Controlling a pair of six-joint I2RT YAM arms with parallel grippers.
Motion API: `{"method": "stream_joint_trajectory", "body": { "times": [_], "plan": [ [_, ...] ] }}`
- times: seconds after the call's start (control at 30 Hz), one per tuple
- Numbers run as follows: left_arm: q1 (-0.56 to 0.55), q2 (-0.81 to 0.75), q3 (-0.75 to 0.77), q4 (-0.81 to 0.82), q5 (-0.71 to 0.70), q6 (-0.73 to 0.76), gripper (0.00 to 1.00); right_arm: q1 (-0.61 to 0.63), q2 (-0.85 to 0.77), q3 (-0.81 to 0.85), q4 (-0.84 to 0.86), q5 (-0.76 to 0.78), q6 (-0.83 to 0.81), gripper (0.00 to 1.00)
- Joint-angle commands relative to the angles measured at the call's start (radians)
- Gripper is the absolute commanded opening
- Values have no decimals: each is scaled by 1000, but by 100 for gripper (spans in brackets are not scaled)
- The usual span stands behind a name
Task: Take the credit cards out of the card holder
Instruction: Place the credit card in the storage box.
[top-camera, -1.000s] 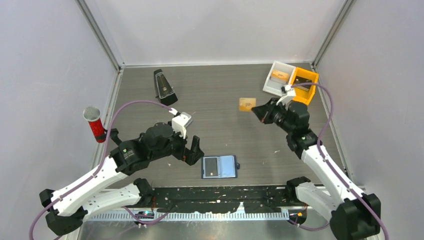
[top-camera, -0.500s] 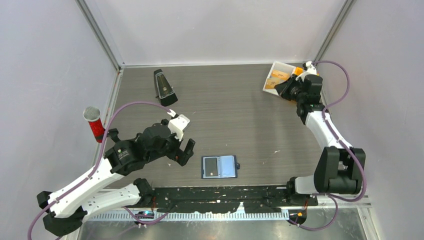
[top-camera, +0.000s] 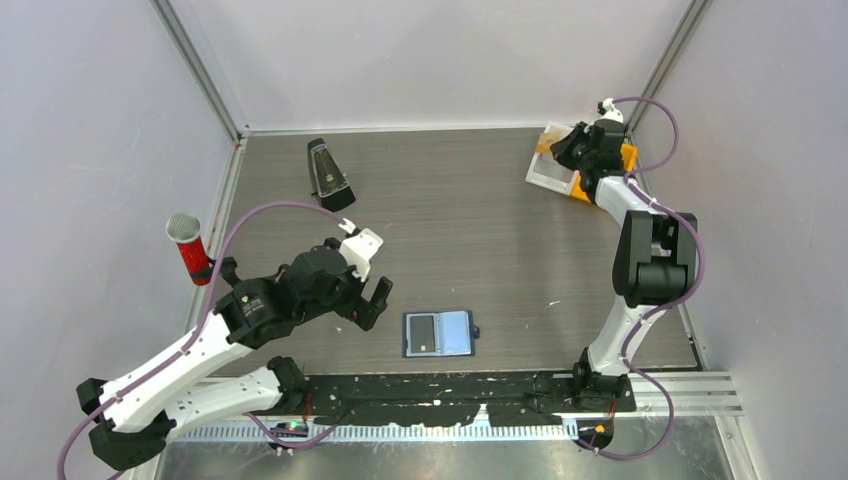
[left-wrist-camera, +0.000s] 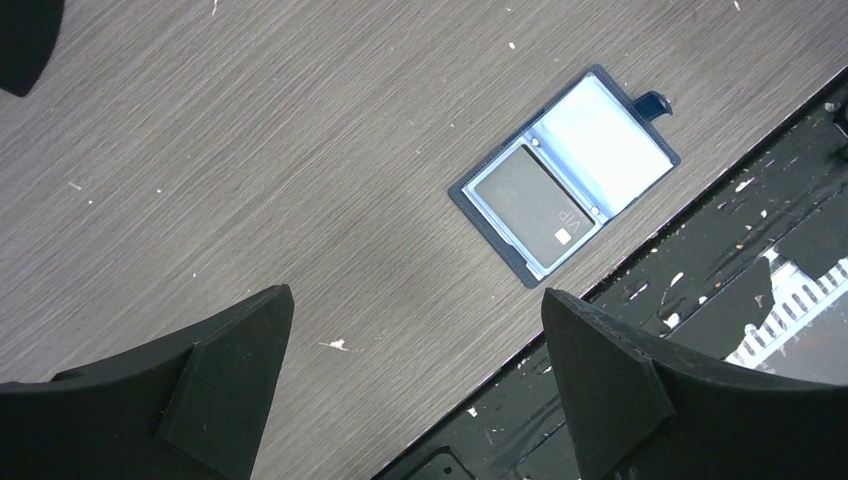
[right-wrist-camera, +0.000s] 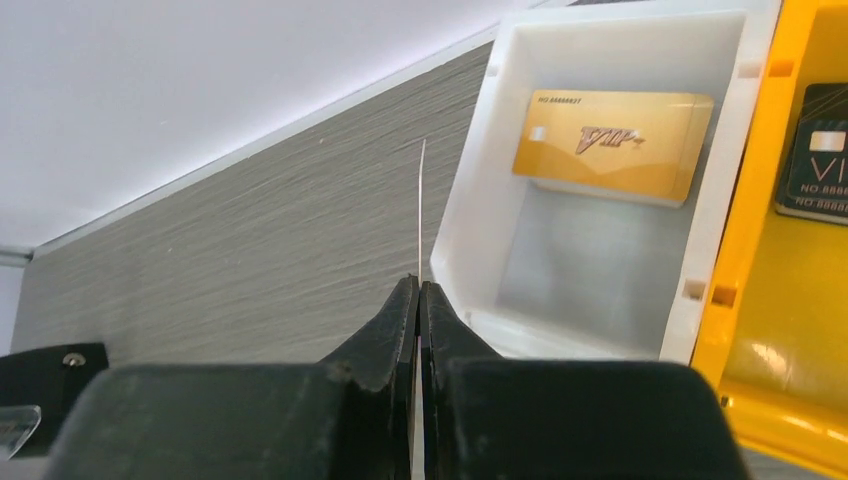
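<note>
The card holder (top-camera: 440, 334) lies open near the front edge, dark blue outside and lighter blue inside. In the left wrist view the card holder (left-wrist-camera: 565, 175) has a dark grey card (left-wrist-camera: 527, 205) in one half, while the other half shows only pale blue. My left gripper (left-wrist-camera: 415, 295) hangs open above bare table to the holder's left (top-camera: 373, 303). At the back right my right gripper (top-camera: 558, 150) is shut on an orange credit card (top-camera: 547, 140). The right wrist view shows that card edge-on as a thin line (right-wrist-camera: 421, 200) rising from the gripper (right-wrist-camera: 419, 285), beside the white bin.
A white bin (right-wrist-camera: 480, 230) holds a gold card (right-wrist-camera: 612, 142). The yellow bin (right-wrist-camera: 790, 320) next to it holds a black card (right-wrist-camera: 815, 165). A black metronome (top-camera: 327, 172) stands at the back left and a red microphone (top-camera: 188, 248) at the left edge.
My right arm swung from the table's middle to the bins at the back right, carrying the orange card. The left arm drew back slightly to the left, still open.
</note>
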Motion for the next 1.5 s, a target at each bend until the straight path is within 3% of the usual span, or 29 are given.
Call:
{"method": "stream_joint_trajectory", "body": {
  "times": [0.0,0.33,0.63,1.47],
  "plan": [
    [2,-15,12,6,-24,23,99,-11,44,107,48,55,6,5],
    [2,-57,-9,32,-18,29,99,-42,87,153,7,97,4,5],
    [2,-65,-12,50,-13,39,99,-72,160,251,-62,-25,14,5],
    [2,-65,-13,59,-29,50,99,-92,317,410,-182,-75,4,9]
  ]
}}
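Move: The right hand, already pinching a gold card, is bound for the white compartment of the storage box, whose middle lies about 11 cm ahead, 7 cm to its right and 13 cm below. The gold card stack in that compartment is some 13 cm ahead and 7 cm right. The yellow compartment's middle is roughly 7 cm ahead and 18 cm right. From the left hand the white compartment is about 48 cm ahead, 38 cm right and 18 cm lower. Keeping the gold card edge-on between its fingertips, the right hand reaches some 5 cm forward and 4 to 5 cm right towards the white compartment. With the sideways part done, it sinks about 4 cm and tips a little further down. Late on the grip slackens, but the fingers barely part. ##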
